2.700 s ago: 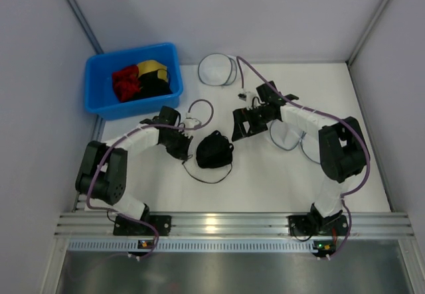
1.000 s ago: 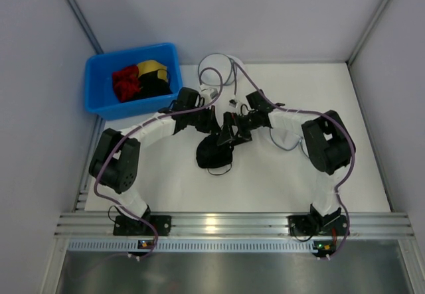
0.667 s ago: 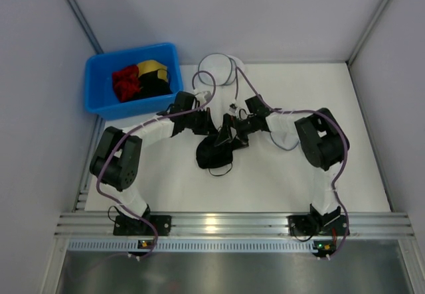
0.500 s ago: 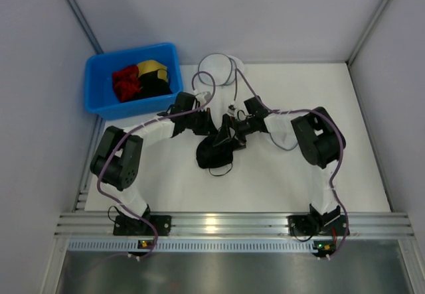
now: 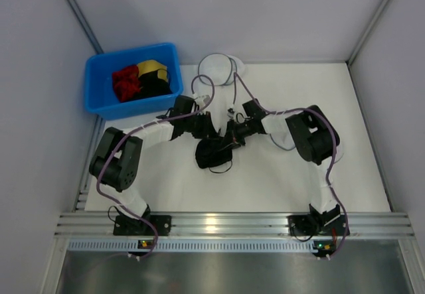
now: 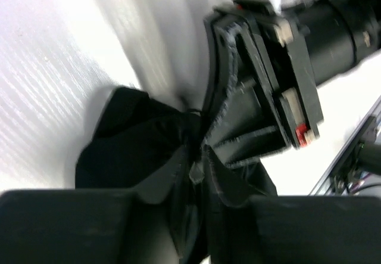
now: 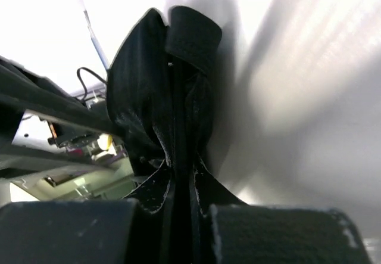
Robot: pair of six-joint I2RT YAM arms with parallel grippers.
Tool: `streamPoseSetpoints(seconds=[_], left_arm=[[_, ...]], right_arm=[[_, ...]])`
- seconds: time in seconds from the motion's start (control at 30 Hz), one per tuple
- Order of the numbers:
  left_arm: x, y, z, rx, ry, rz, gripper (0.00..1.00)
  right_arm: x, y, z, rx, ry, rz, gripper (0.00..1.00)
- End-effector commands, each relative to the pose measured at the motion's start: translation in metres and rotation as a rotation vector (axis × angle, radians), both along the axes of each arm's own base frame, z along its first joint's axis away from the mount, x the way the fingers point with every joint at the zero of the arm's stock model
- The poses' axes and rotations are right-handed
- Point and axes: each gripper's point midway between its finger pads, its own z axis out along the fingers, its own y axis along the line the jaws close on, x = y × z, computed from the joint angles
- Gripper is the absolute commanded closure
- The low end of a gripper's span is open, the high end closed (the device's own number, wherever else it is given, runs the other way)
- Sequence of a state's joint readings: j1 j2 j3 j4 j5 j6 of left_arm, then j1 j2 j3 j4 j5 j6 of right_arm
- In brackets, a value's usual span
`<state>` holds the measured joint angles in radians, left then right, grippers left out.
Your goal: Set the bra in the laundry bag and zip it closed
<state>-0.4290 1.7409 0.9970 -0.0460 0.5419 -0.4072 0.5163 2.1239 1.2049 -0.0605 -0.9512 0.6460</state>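
Observation:
The black bra (image 5: 211, 156) lies bunched on the white table (image 5: 279, 181) near the middle. Both grippers meet over its far edge. My left gripper (image 5: 214, 137) comes in from the left. In the left wrist view its fingers pinch a fold of the bra (image 6: 131, 139) at the left gripper (image 6: 196, 171). My right gripper (image 5: 228, 141) comes in from the right. In the right wrist view the right gripper (image 7: 180, 168) is shut on a raised ridge of the bra (image 7: 161, 79). The laundry bag (image 5: 218, 68), a round see-through mesh pouch with dark hoops, lies at the back of the table.
A blue bin (image 5: 126, 110) at the back left holds a red garment (image 5: 125, 83) and a yellow-and-black one (image 5: 153, 72). Another round mesh case (image 5: 284, 138) lies partly under the right arm. Grey walls close the table on three sides.
My right gripper was open a second ago and has shut on the bra. Both grippers have drawn closer together over it. The left fingers have eased only slightly.

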Motion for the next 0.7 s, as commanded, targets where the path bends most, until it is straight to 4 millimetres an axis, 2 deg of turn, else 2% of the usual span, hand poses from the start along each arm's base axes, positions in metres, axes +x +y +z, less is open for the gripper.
streamPoseSetpoints(seconds=[0.0, 0.07, 0.1, 0.13, 0.2, 0.23, 0.3, 0.33, 0.43, 0.47, 0.5, 0.53, 0.57, 0.67], left_arm=[[0.001, -0.002, 0.068, -0.095, -0.2, -0.051, 0.72], [-0.004, 0.005, 0.081, -0.077, -0.237, -0.062, 0.56], [-0.006, 0.011, 0.1, -0.087, -0.272, -0.058, 0.52], [-0.007, 0.016, 0.109, -0.083, -0.295, -0.063, 0.42], [-0.003, 0.03, 0.125, -0.069, -0.328, -0.031, 0.13], [-0.007, 0.036, 0.142, -0.065, -0.368, -0.032, 0.02], [-0.001, 0.051, 0.16, -0.048, -0.417, 0.017, 0.02], [-0.003, 0.057, 0.182, -0.053, -0.467, 0.032, 0.02], [0.004, 0.082, 0.223, -0.049, -0.576, 0.123, 0.02], [0.006, 0.089, 0.229, -0.032, -0.585, 0.157, 0.02], [0.014, 0.104, 0.241, 0.005, -0.624, 0.255, 0.02], [0.014, 0.108, 0.247, 0.015, -0.646, 0.271, 0.02], [0.014, 0.107, 0.253, 0.015, -0.678, 0.257, 0.02], [0.011, 0.095, 0.265, -0.009, -0.722, 0.153, 0.02]], right_arm=[[0.012, 0.011, 0.043, 0.078, -0.138, 0.049, 1.0], [0.017, 0.01, 0.067, 0.103, -0.222, 0.055, 1.0], [0.02, 0.007, 0.073, 0.104, -0.246, 0.055, 1.0], [0.021, 0.005, 0.082, 0.106, -0.268, 0.06, 1.0], [0.027, -0.002, 0.098, 0.108, -0.357, 0.071, 1.0], [0.028, -0.004, 0.105, 0.104, -0.373, 0.075, 1.0], [0.032, -0.011, 0.122, 0.109, -0.457, 0.083, 1.0], [0.035, -0.013, 0.131, 0.114, -0.486, 0.082, 1.0], [0.042, -0.026, 0.159, 0.117, -0.578, 0.059, 1.0], [0.043, -0.031, 0.173, 0.123, -0.626, 0.054, 1.0], [0.046, -0.038, 0.18, 0.119, -0.642, 0.038, 1.0], [0.046, -0.044, 0.194, 0.121, -0.686, 0.027, 1.0], [0.049, -0.05, 0.2, 0.109, -0.721, 0.013, 1.0], [0.059, -0.076, 0.225, 0.086, -0.812, -0.054, 1.0]])
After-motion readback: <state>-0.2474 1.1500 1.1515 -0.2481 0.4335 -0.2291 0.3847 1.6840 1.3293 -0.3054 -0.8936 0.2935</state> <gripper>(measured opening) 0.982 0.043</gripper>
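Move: The black bra bundle is between my right fingers, its middle about 6 cm left and 2 cm back of that hand. The open laundry bag lies some 19 cm right and 5 cm ahead of my right hand, its lid about 33 cm right and level with the hand. From my left hand the bundle is about 6 cm back and 4 cm below; the blue bin stands some 30 cm left and 19 cm ahead. My left hand opens wide and lets go of the bra, rising fast by about 25 cm and then swinging left roughly 10 cm. My right fingers stay pinched on the bundle as I lift it some 18 cm, going forward and then also right by about 5 cm each. Both wrists tilt up along the way. ##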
